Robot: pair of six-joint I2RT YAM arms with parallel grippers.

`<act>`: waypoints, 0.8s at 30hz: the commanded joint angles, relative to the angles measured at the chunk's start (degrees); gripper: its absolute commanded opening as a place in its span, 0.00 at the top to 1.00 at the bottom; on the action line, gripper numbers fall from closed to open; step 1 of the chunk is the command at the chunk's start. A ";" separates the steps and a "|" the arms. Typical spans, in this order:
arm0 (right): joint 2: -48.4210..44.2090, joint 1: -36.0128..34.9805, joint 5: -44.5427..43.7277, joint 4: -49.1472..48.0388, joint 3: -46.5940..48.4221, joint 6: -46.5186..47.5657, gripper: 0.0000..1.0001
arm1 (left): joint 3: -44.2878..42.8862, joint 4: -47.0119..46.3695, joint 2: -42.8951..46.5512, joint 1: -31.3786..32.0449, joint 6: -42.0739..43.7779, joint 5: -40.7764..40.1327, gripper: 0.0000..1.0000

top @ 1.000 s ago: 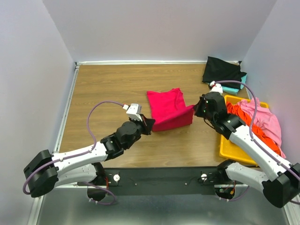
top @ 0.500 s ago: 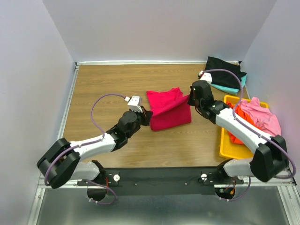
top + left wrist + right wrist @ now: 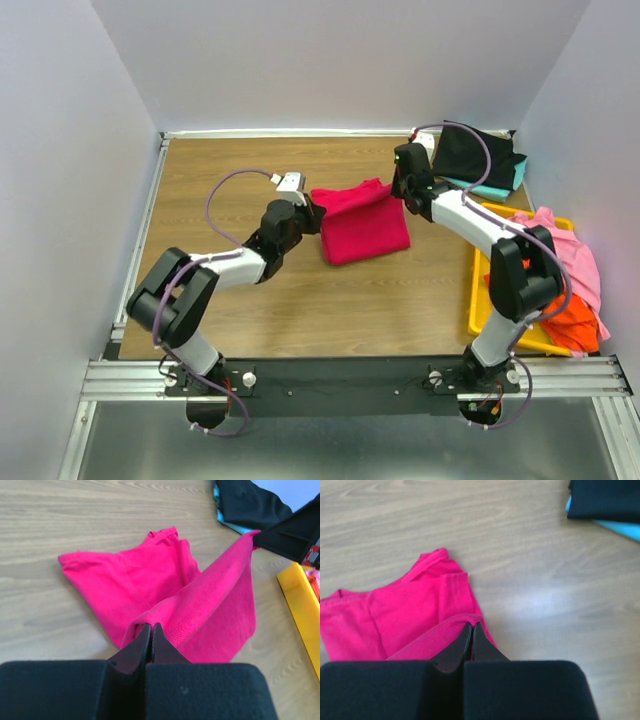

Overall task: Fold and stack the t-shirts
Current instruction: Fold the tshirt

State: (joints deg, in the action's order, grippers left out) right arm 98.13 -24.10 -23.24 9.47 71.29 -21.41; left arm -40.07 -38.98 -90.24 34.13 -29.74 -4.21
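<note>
A crimson-red t-shirt (image 3: 362, 222) lies partly folded in the middle of the wooden table. My left gripper (image 3: 151, 626) is shut on its left corner, and my right gripper (image 3: 471, 626) is shut on its right corner; the held edge is lifted and stretched between them over the shirt's far part (image 3: 125, 575). A folded black t-shirt (image 3: 475, 152) rests on a teal one (image 3: 500, 188) at the back right. Pink (image 3: 568, 250) and orange (image 3: 572, 325) t-shirts are heaped in the bin.
A yellow plastic bin (image 3: 478, 300) stands along the right edge of the table (image 3: 230, 170). White walls close in the back and both sides. The arms' cables loop above the table near each wrist.
Both grippers have carried the red shirt's near edge away from the arm bases toward the back of the table, folding it over the rest of the shirt.
</note>
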 commanded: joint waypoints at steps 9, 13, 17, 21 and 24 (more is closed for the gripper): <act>24.10 6.07 12.31 -2.88 27.04 4.18 0.80 | -14.14 -1.89 -14.78 -11.36 -1.37 3.60 0.39; 24.83 8.09 20.06 -2.88 31.37 3.48 0.31 | -19.60 3.29 -14.88 -12.24 -0.94 0.00 0.02; 21.68 9.77 24.81 -3.06 28.40 4.97 0.24 | -17.86 3.56 -11.11 -12.24 0.11 -0.01 0.02; 18.52 11.70 29.29 -4.37 23.91 5.06 0.24 | -15.04 3.21 -9.87 -12.16 0.38 1.56 0.02; 16.92 13.81 34.66 -6.13 18.82 5.76 0.24 | -13.19 2.16 -9.87 -11.98 0.47 3.32 0.03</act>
State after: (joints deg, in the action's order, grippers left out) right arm 118.45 -12.12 2.66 5.54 94.94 -17.26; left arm -55.48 -37.04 -101.12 21.78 -30.50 -2.70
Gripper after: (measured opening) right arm 0.762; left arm 0.972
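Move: The red t-shirt's far edge is where both hands are taking the pinched edge: its left corner lies about 10 cm ahead of the left hand and 2 cm left, its right end some 7 cm ahead of the right hand and 3 cm left, both roughly 9 cm lower. The near fold's middle is about 10 cm back and 16 cm right of the left hand. The black stack stands some 15 cm ahead and 27 cm right of the right hand. Still pinching the t-shirt's raised edge between them, both hands sweep it forward about 12 cm over the lying cloth to its far edge, sinking only slightly, the left hand also veering some 5 cm to its left, and both open while still travelling forward to let the cloth go. Then they stop and ease back a centimetre or so while rising 2 to 4 cm, the left more, fingers staying open; each wrist turns about 10 degrees counter-clockwise through the sweep and release, the right also rolling its left side up. ##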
